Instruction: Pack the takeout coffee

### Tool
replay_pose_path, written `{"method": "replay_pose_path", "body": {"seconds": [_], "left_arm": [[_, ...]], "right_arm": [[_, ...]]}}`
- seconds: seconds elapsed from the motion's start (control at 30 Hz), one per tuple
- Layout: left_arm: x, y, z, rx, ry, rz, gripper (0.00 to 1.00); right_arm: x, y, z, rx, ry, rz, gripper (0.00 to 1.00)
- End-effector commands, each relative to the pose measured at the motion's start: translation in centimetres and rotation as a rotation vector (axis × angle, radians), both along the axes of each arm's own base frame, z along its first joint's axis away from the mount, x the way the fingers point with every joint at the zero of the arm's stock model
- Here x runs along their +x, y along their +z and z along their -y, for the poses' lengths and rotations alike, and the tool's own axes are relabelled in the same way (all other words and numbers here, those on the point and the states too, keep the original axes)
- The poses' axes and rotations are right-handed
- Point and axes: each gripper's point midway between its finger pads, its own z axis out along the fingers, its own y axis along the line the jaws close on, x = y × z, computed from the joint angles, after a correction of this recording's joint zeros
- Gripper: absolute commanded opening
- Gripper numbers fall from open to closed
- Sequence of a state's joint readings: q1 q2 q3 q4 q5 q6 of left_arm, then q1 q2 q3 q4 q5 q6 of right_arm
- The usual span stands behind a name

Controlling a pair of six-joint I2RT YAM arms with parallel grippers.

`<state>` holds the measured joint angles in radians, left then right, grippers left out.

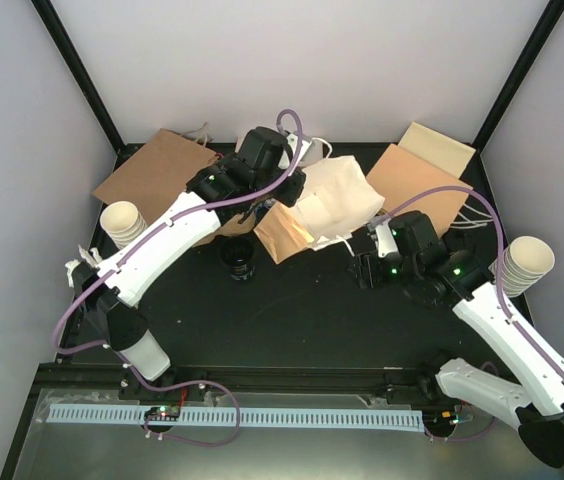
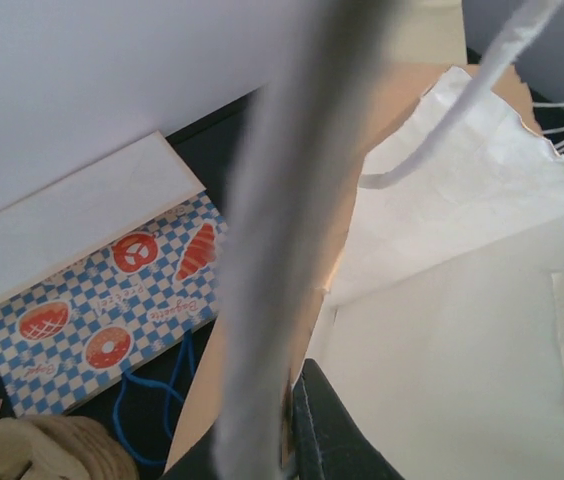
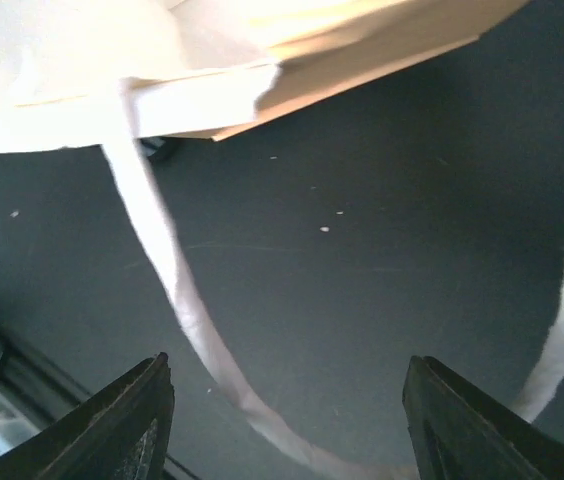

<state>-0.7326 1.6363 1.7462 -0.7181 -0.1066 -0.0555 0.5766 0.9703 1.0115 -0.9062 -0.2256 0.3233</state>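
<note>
One takeout coffee, a short cup with a black lid, stands on the black table just left of the paper bag. The bag lies tilted, brown outside and white inside. My left gripper is shut on the bag's brown rim, one dark finger showing inside the bag. My right gripper hangs open at the bag's right, above the table. The bag's white handle loop lies loose, one strand between its fingers and the other outside the right finger.
Stacks of cream paper cups stand at the left and right. Flat brown bags lie at the back left and back right. A blue-checked bakery bag and a blue cord lie behind the bag.
</note>
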Motion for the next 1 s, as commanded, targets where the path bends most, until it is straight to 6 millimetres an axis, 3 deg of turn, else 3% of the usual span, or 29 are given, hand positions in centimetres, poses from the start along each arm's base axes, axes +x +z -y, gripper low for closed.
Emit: {"method": "replay_pose_path", "body": {"seconds": [0.0,0.1,0.27,0.57,0.77,0.97], "left_arm": [[0.6,2.0,1.4,-0.144,-0.033,0.011,0.05],[0.5,1.1,2.0,-0.159,-0.062,-0.013,0.05],[0.5,-0.5,2.4,-0.154,-0.075,-0.048,0.05],[0.7,-2.7,2.8,-0.151,-0.074,-0.105,0.12],[0.9,-2.5,2.5,-0.167,-0.075,-0.119,0.36],[0.0,0.0,0.4,-0.152,-0.039,-0.063,0.62]], "right_arm": [[1.6,0.1,1.4,-0.012,-0.139,0.062,0.66],[1.5,1.6,0.9,0.022,-0.1,0.102,0.73],[1.4,6.0,0.2,0.091,-0.038,0.219,0.88],[3.4,10.5,0.7,0.088,-0.113,0.302,0.95],[4.5,12.2,0.8,0.078,-0.144,0.336,0.96],[5.0,14.2,1.3,0.044,-0.146,0.39,0.96]]}}
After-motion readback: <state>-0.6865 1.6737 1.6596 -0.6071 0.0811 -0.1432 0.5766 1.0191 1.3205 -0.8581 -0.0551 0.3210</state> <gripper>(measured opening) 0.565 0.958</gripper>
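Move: The left hand's closed fingers still pinch the left rim of the lifted, tilted paper bag, whose middle is about 5 cm to its right, 2 cm back and 12 cm below. From that hand the patterned box is some 11 cm ahead, 1 cm left, and the black cup 11 cm left, 8 cm back, both roughly 26 cm down. From the empty right hand, the bag's middle is about 12 cm ahead, 10 cm left and 2 cm below, its near handle about 5 cm ahead, 2 cm left and level. Still pinching the rim, the left hand lowers the bag about 3.5 cm and eases 2 cm to the right, its fingers tipping slightly down, then halts and opens past halfway to let the paper go. The half-open right hand dips briefly, then climbs about 12 cm and goes some 5 cm forward towards the near rim and handle, tilting its fingers up and opening fully. ##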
